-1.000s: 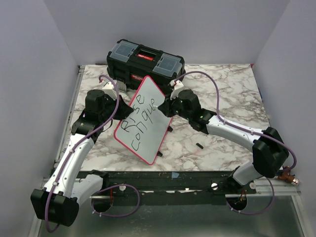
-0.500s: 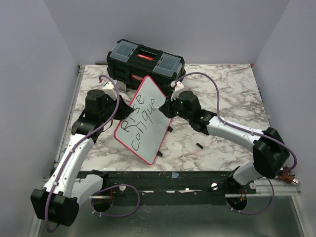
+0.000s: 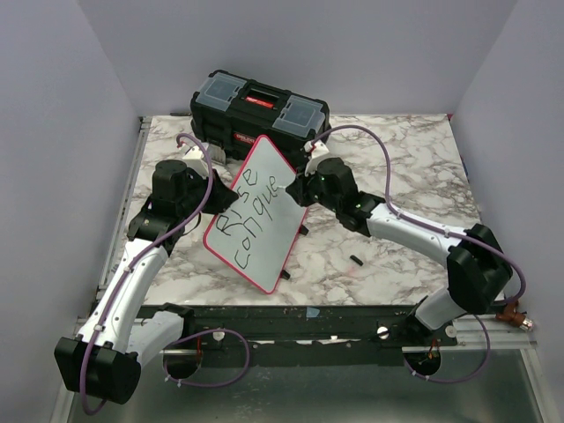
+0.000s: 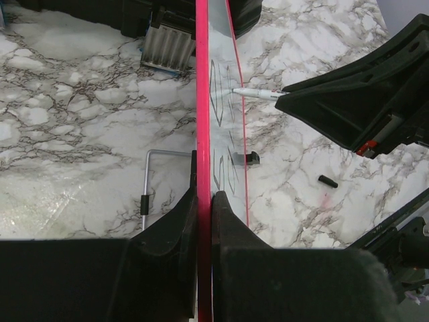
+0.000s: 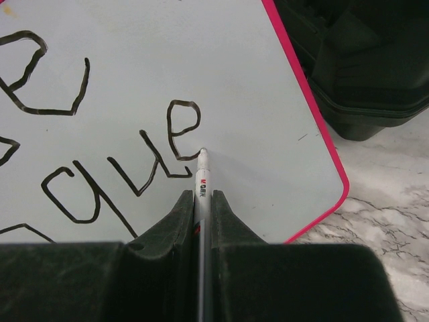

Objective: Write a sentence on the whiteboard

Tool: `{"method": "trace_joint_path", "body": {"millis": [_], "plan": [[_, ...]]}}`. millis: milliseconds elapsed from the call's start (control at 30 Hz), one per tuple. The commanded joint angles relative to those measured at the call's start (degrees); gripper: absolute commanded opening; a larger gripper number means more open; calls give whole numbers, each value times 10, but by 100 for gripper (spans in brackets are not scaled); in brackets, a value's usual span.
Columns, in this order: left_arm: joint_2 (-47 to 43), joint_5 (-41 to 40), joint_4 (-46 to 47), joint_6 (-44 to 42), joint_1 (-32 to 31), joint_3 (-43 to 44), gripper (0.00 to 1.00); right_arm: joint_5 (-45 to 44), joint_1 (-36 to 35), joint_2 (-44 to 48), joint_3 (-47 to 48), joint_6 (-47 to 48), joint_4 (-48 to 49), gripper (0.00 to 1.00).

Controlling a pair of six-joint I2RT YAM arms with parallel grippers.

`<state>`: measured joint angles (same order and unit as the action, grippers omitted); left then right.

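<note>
The whiteboard (image 3: 264, 231), white with a pink-red rim, stands tilted on its lower corner in mid-table. My left gripper (image 3: 218, 196) is shut on its left edge; in the left wrist view the board runs edge-on (image 4: 202, 121) between the left gripper's (image 4: 203, 201) fingers. The sentence (image 3: 251, 210) reads "Rise" over "conque" in black. My right gripper (image 3: 298, 187) is shut on a thin white marker (image 5: 202, 176). The marker's tip touches the board just right of the last "e" (image 5: 182, 127). The marker (image 4: 258, 93) also shows in the left wrist view.
A black toolbox (image 3: 260, 107) with red labels stands right behind the board. A black marker cap (image 3: 356, 260) lies on the marble to the right, and a small black piece (image 3: 304, 230) sits by the board's right edge. A bent metal rod (image 4: 149, 176) lies left of the board.
The right arm has edged slightly left and up, carrying the marker along the second line. The board and left arm have stayed still.
</note>
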<state>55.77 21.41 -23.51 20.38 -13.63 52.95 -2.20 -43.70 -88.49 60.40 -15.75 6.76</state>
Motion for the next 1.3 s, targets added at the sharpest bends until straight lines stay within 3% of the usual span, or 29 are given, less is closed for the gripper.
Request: {"method": "trace_joint_path", "body": {"millis": [0,767,1267], "plan": [[2,-12,-34,-62,-13,0,0,-2,5,-21,23,10,-9,1],[0,-14,-34,-62,-14,0,0,-20,27,17,46,29,-34,1],[-1,-15,-34,-63,-15,0,0,2,35,-21,105,26,-35,1]]}}
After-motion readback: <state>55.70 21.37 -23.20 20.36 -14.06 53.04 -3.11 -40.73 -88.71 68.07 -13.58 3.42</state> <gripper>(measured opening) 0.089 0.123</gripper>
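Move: At the end of the tail of the last "e", the right hand's marker tip meets the whiteboard about 5 cm ahead, 4 cm left and 2 cm below the hand point. The "u" lies about 3 cm ahead, 6 cm left, 3 cm down; the board's red border on the toolbox side about 9 cm ahead, 1 cm right, 2 cm down; the toolbox some 21 cm ahead, 9 cm left, 5 cm lower. From the left hand the tail is roughly 8 cm ahead, 12 cm right, 7 cm below. Finishing the "e", the right hand, still gripping the marker, draws its tip about 1 cm forward and slightly up along the board, then eases back off to the right by a good centimetre. It then climbs faster, still edging forward, ending nearly 5 cm higher and 3 cm farther out, the marker nosing up about 5 degrees. The left hand keeps its pinch on the board's edge. ##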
